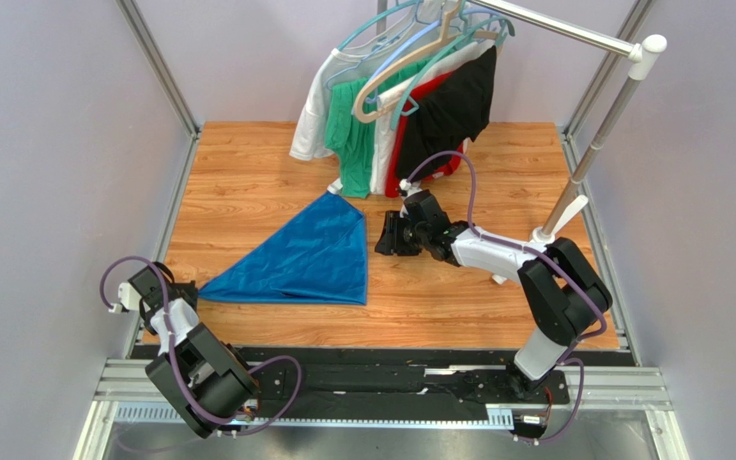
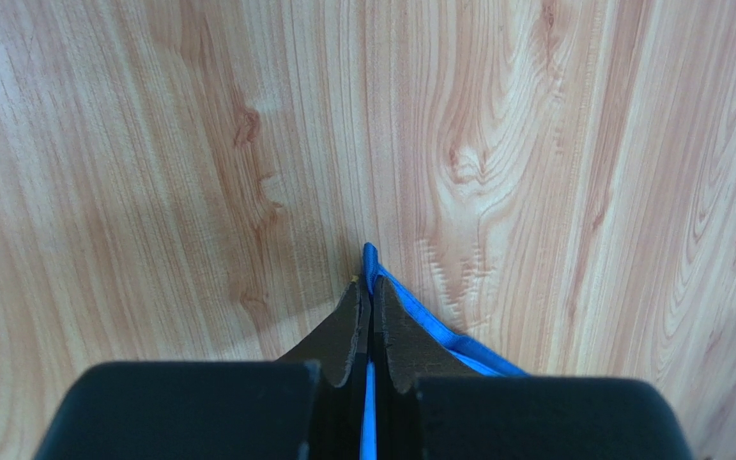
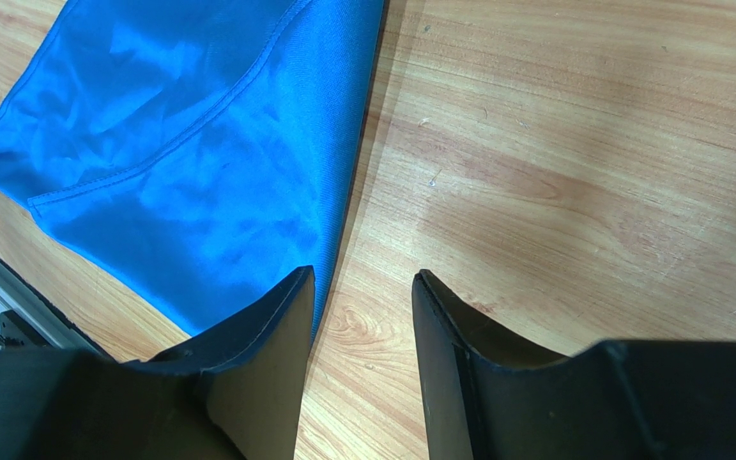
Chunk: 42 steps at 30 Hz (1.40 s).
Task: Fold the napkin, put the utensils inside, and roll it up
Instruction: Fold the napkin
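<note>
The royal-blue napkin (image 1: 306,258) lies folded into a triangle on the wooden table, one point toward the hanging clothes and one toward the left arm. My left gripper (image 1: 192,290) is shut on the napkin's near-left corner (image 2: 372,264); blue cloth shows between its fingers (image 2: 348,331). My right gripper (image 1: 384,235) is open just right of the napkin's right edge (image 3: 367,144), low over bare wood, holding nothing. No utensils are in view.
A metal clothes rack (image 1: 593,134) stands at the back right, with green, white, red and black garments (image 1: 410,115) on hangers hanging over the table's far middle. Grey walls close in the left and right sides. A metal rail (image 1: 381,379) runs along the near edge.
</note>
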Each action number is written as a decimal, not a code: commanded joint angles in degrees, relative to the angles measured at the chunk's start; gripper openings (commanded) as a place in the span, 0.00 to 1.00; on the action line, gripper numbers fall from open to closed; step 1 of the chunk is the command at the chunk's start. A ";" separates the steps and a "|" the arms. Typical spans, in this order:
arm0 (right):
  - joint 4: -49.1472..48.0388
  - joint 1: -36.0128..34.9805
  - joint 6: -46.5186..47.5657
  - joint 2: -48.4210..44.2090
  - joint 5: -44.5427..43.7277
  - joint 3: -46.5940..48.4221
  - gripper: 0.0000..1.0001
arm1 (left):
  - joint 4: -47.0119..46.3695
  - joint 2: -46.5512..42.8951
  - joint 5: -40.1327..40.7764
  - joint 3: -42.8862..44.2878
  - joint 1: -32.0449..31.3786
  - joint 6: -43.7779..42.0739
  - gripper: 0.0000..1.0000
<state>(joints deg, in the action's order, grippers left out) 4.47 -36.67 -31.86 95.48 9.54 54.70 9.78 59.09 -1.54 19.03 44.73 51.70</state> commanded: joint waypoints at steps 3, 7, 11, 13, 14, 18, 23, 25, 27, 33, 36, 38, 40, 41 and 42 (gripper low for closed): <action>-0.87 0.28 0.04 0.14 0.21 2.08 0.46 | -1.69 -2.40 -1.44 -0.57 0.53 -2.13 0.00; -1.74 0.28 -0.49 0.32 0.22 1.90 0.45 | -3.80 -5.73 -3.90 -1.97 0.53 -3.01 0.00; -2.44 0.19 -0.49 0.58 0.30 1.99 0.45 | -6.96 -8.99 -6.81 -3.47 0.45 -4.15 0.00; -2.97 0.28 -0.49 0.76 0.39 2.17 0.45 | -7.93 -11.00 -8.30 -4.17 0.45 -4.68 0.00; -3.06 0.28 -0.57 1.02 0.48 2.26 0.45 | -8.81 -11.62 -8.91 -4.43 0.45 -4.86 0.00; -4.03 0.19 -0.75 1.72 1.53 2.52 0.45 | -10.91 -13.29 -12.34 -4.53 -0.43 -5.65 0.00; -7.37 -0.51 -0.40 0.76 3.64 1.38 0.45 | -12.51 -15.14 -13.14 -3.38 -5.43 -6.53 0.00; -6.84 -2.35 0.91 -0.29 2.24 1.46 0.45 | -12.59 -16.02 -13.57 -3.21 -6.23 -6.70 0.00; -7.45 -4.45 1.62 -0.56 2.15 1.29 0.45 | -12.51 -16.55 -13.58 -2.94 -7.89 -7.23 0.00; -9.48 -9.65 3.03 1.11 2.15 1.64 0.45 | -15.66 -13.48 -13.84 -1.36 -16.59 -8.90 0.00; -10.80 -10.27 1.27 1.90 2.15 0.94 0.44 | -17.42 -12.25 -14.72 -0.75 -21.25 -9.51 0.00; -11.50 -10.27 0.57 1.99 1.71 0.33 0.44 | -18.21 -11.89 -14.89 -0.40 -24.77 -10.13 0.00; -11.85 -10.27 0.48 1.99 1.01 -0.11 0.44 | -19.79 -11.28 -15.16 0.04 -26.97 -10.57 0.00; -11.94 -10.27 0.48 2.08 0.83 -0.20 0.44 | -20.50 -10.93 -15.51 0.31 -29.06 -11.09 0.00; -12.11 -10.18 0.39 1.90 0.57 -0.81 0.44 | -20.94 -9.97 -16.03 0.92 -29.96 -11.18 0.00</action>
<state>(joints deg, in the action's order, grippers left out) -3.86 -47.16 -30.74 97.14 11.73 54.76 -5.34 47.75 -15.46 16.36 18.94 43.16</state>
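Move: The left hand pinches the napkin's left corner just above the table; the middle of the napkin, where that corner is headed, lies about 26 cm to its right and 4 cm ahead, its far corner some 20 cm ahead and 31 cm right. The napkin's near right corner lies roughly 13 cm back and 6 cm left of the empty right hand and 6 cm below it, the far right corner 5 cm ahead and 6 cm left. Keeping its shut pinch on the napkin's corner, the left hand first lifts it and then swings right and forward towards the middle of the cloth, ending about 13 cm to the right, 8 cm farther out and 8 cm up, with the fingers tipping up and the wrist turning some 40 degrees clockwise. The right hand waits, then shifts about 7 cm left and 5 cm back from beside the napkin's right edge to over its right part, fingers still half open and no touch to be made out. ##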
